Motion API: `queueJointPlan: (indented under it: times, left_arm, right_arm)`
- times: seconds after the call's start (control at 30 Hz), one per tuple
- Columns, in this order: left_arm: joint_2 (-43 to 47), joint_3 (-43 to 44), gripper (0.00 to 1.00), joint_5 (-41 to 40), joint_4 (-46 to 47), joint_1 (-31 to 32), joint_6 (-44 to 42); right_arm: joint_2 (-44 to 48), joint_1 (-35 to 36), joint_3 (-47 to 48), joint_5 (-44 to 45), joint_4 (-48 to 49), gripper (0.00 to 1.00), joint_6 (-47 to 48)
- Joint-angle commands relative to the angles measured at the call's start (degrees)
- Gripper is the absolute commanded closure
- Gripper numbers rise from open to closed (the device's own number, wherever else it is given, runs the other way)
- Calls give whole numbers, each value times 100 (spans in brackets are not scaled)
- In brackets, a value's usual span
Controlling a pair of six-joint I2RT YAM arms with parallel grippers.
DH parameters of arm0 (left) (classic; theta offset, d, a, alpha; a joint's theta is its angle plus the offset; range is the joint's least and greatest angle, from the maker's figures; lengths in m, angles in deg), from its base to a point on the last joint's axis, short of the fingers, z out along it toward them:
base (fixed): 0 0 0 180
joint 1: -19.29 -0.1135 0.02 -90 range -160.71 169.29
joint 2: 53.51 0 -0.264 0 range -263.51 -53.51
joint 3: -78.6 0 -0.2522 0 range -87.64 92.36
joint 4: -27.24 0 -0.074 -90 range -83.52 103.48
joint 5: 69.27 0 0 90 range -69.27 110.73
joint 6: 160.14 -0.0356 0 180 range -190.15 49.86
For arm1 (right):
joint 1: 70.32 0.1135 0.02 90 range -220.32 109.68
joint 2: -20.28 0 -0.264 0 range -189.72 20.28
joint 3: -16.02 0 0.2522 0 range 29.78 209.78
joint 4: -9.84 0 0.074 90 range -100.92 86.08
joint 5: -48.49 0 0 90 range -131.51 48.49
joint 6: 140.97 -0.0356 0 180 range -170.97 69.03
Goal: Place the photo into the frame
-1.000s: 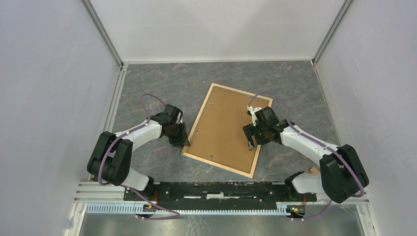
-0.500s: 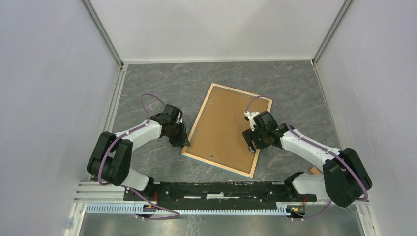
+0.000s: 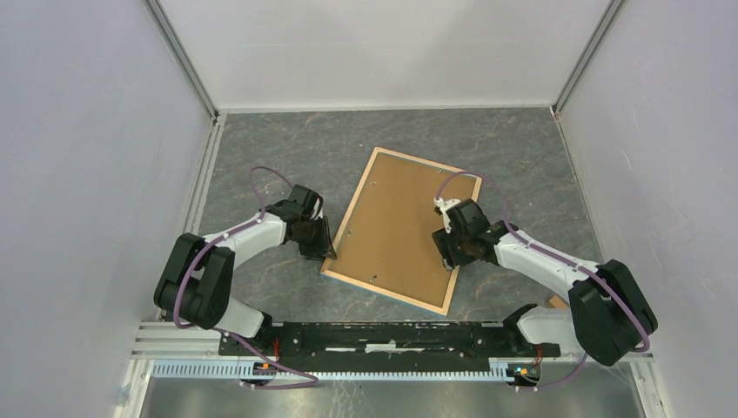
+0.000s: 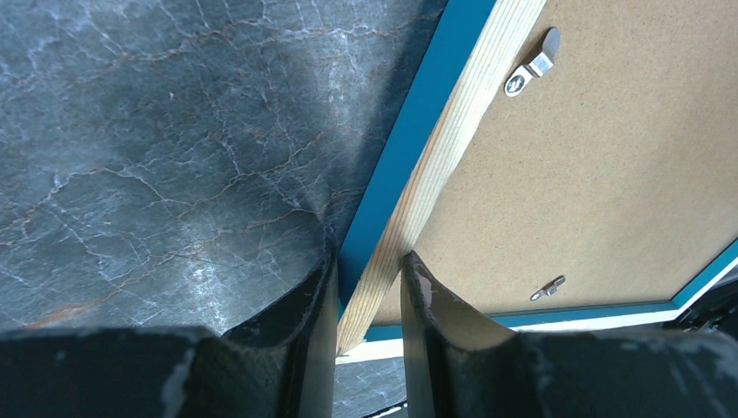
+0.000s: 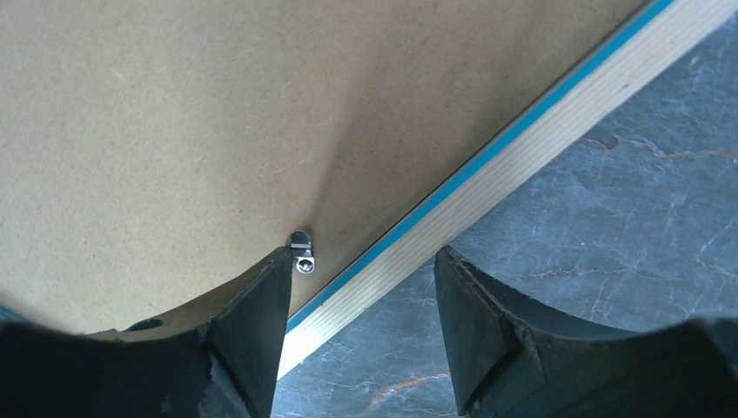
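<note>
The frame (image 3: 349, 210) lies face down and askew on the grey table, its light wood rim up and the brown backing board (image 3: 396, 226) set inside it. The photo is hidden. My left gripper (image 3: 324, 246) is shut on the frame's left rim near the near-left corner. In the left wrist view the wood rim (image 4: 452, 148) runs between the fingers of the left gripper (image 4: 370, 261). My right gripper (image 3: 448, 252) stands open astride the right rim (image 5: 540, 148). One finger of the right gripper (image 5: 361, 257) is over the board beside a metal clip (image 5: 302, 252), the other over the table.
Small metal clips (image 4: 531, 70) dot the backing board's edges. A brown piece (image 3: 555, 302) shows beside the right arm's base. White walls close in the table (image 3: 261, 148) on the left, back and right.
The right gripper has slid a little along the right rim toward the near end, and its jaws have narrowed. The left arm and the frame have stayed put.
</note>
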Motion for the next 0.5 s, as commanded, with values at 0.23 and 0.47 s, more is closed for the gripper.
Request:
queueJointPlan:
  times: [0.23,0.47]
  left_arm:
    - [-40,-664,98,-5,209,50,1000]
    - [226,-970,98,137,535,51,1546]
  right_arm:
    - [-60,61,-233,48,488,52,-1012]
    - [-177,220,-355,-360,728,70,-1722]
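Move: The metal clip I am turning lies about 2 cm to the left of my right hand point and 1 cm back, slightly below it, beside my left-hand finger. The frame's right rail passes about 1 cm to the right of that hand point. The frame's near right corner is some 10 cm back and 1 cm left of it, the near-edge clip about 16 cm left and 3 cm back. From my left hand the clip lies about 24 cm right and 2 cm back. I close my right fingers from well open to about half open over the clip and the rail, twisting that hand about 10 degrees clockwise almost on the spot and edging half a centimetre forward. The left-hand finger pushes the clip's free end round towards the right rail. My left hand keeps its pinch on the left rail, twisting only slightly. ##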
